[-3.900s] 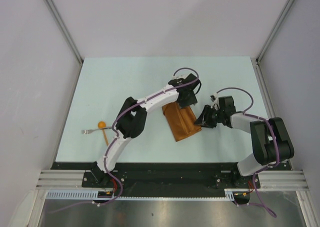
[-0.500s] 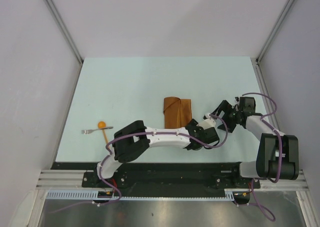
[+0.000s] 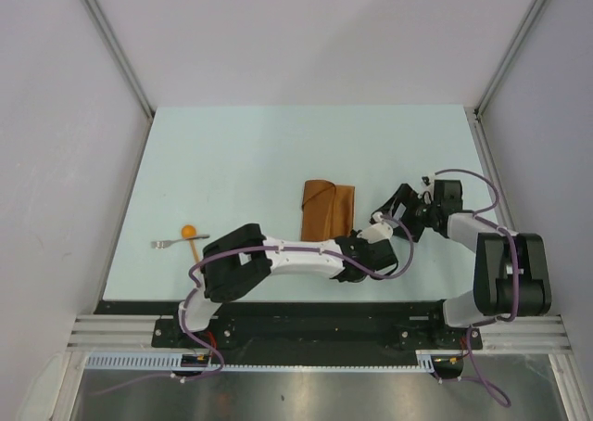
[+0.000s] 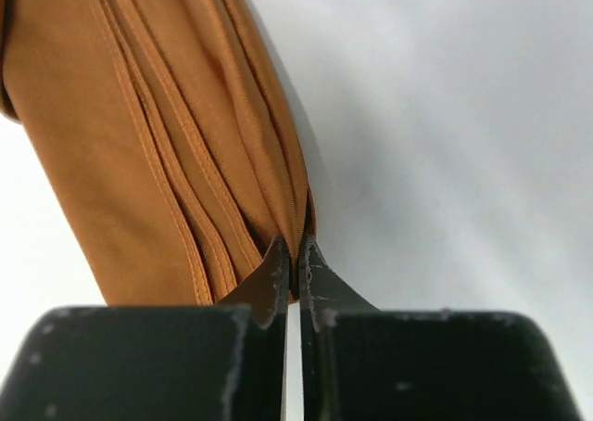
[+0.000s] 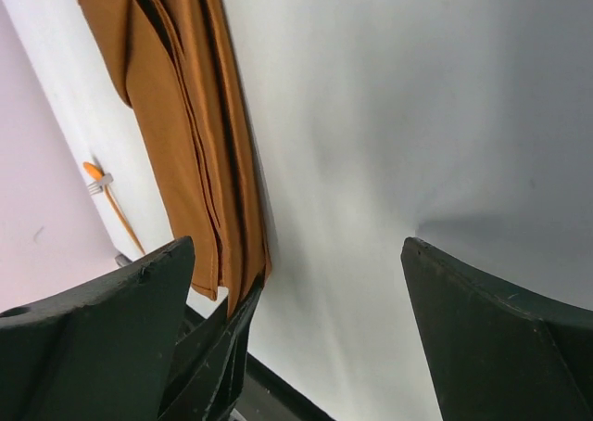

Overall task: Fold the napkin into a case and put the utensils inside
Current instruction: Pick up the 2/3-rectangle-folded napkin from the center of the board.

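The rust-orange napkin (image 3: 328, 210) lies folded into a narrow layered strip near the table's middle. In the left wrist view the napkin (image 4: 157, 133) shows several stacked hems, and my left gripper (image 4: 296, 261) is shut on its near right corner, cloth pinched between the tips. From above, the left gripper (image 3: 356, 239) sits at the strip's near right end. My right gripper (image 3: 390, 207) stands open just right of the napkin, holding nothing; the right wrist view shows its gripper (image 5: 296, 254) open wide over bare table beside the napkin (image 5: 176, 115). The utensils (image 3: 189, 238) lie far left.
The left arm (image 3: 287, 254) lies low along the table's near edge. The black base rail (image 3: 306, 314) runs along the front. Grey walls (image 3: 56, 161) close in both sides. The left gripper's black fingers (image 5: 218, 347) show in the right wrist view, and so do the utensils (image 5: 107, 194).
The left jaws have shut on the napkin's near corner. The right gripper has shifted left toward the napkin. Earlier the napkin lay tilted under the left arm; it now lies straighter.
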### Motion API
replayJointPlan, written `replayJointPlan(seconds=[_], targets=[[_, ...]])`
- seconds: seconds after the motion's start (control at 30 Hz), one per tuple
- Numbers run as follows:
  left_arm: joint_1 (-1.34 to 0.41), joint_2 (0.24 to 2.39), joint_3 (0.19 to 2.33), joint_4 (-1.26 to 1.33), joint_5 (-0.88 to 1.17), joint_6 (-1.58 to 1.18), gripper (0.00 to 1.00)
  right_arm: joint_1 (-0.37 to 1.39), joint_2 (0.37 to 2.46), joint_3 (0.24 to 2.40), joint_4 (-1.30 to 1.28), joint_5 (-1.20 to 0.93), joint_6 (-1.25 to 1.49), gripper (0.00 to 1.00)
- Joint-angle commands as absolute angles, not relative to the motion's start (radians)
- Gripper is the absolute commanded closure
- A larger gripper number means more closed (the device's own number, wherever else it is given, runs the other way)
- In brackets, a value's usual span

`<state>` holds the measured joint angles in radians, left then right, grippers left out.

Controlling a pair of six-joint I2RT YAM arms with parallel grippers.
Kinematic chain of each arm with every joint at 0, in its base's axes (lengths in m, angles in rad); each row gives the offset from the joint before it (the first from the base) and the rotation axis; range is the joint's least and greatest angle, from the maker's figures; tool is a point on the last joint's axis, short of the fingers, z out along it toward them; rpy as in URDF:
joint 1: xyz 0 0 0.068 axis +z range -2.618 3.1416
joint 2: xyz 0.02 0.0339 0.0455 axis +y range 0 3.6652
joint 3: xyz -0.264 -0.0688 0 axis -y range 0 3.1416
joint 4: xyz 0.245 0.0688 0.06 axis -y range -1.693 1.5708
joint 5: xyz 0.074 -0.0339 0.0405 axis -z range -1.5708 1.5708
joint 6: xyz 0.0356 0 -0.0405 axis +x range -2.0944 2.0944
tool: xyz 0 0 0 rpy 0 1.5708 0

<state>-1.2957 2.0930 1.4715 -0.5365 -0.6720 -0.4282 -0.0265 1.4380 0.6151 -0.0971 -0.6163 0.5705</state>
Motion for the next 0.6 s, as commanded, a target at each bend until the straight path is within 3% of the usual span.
replayJointPlan(seconds=[0.0,0.57], targets=[[-1.289,1.938,1.389,-0.466,-0.686,-0.459,1.00,0.015,1.508,0.630,0.079,-0.712,0.635,0.00],[-1.223,1.787,1.253,-0.400,-0.629,-0.502,1.00,0.241,1.750,0.712,0.238,-0.658,0.877,0.01]])
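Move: The left hand already has the napkin's near right corner pinched; the napkin's middle lies about 6 cm ahead and 7 cm left of this hand. The right hand is going for the napkin's right edge, which at mid-length is roughly 9 cm to its left, 2 cm ahead and 3 cm below, and some 7 cm straight ahead of the left hand. The folded far flap lies about 17 cm left and 6 cm ahead of the right hand. Keeping its pinch on the napkin's near right corner, the left hand lifts it about 4 cm while drawing it some 3 cm left, then eases slightly forward with a small roll. Meanwhile the right hand, wide open, sweeps about 9 cm left, almost level, with its left side rolling up some 10 degrees, until its fingers come around the napkin's right edge ahead of the left hand; they don't close. ##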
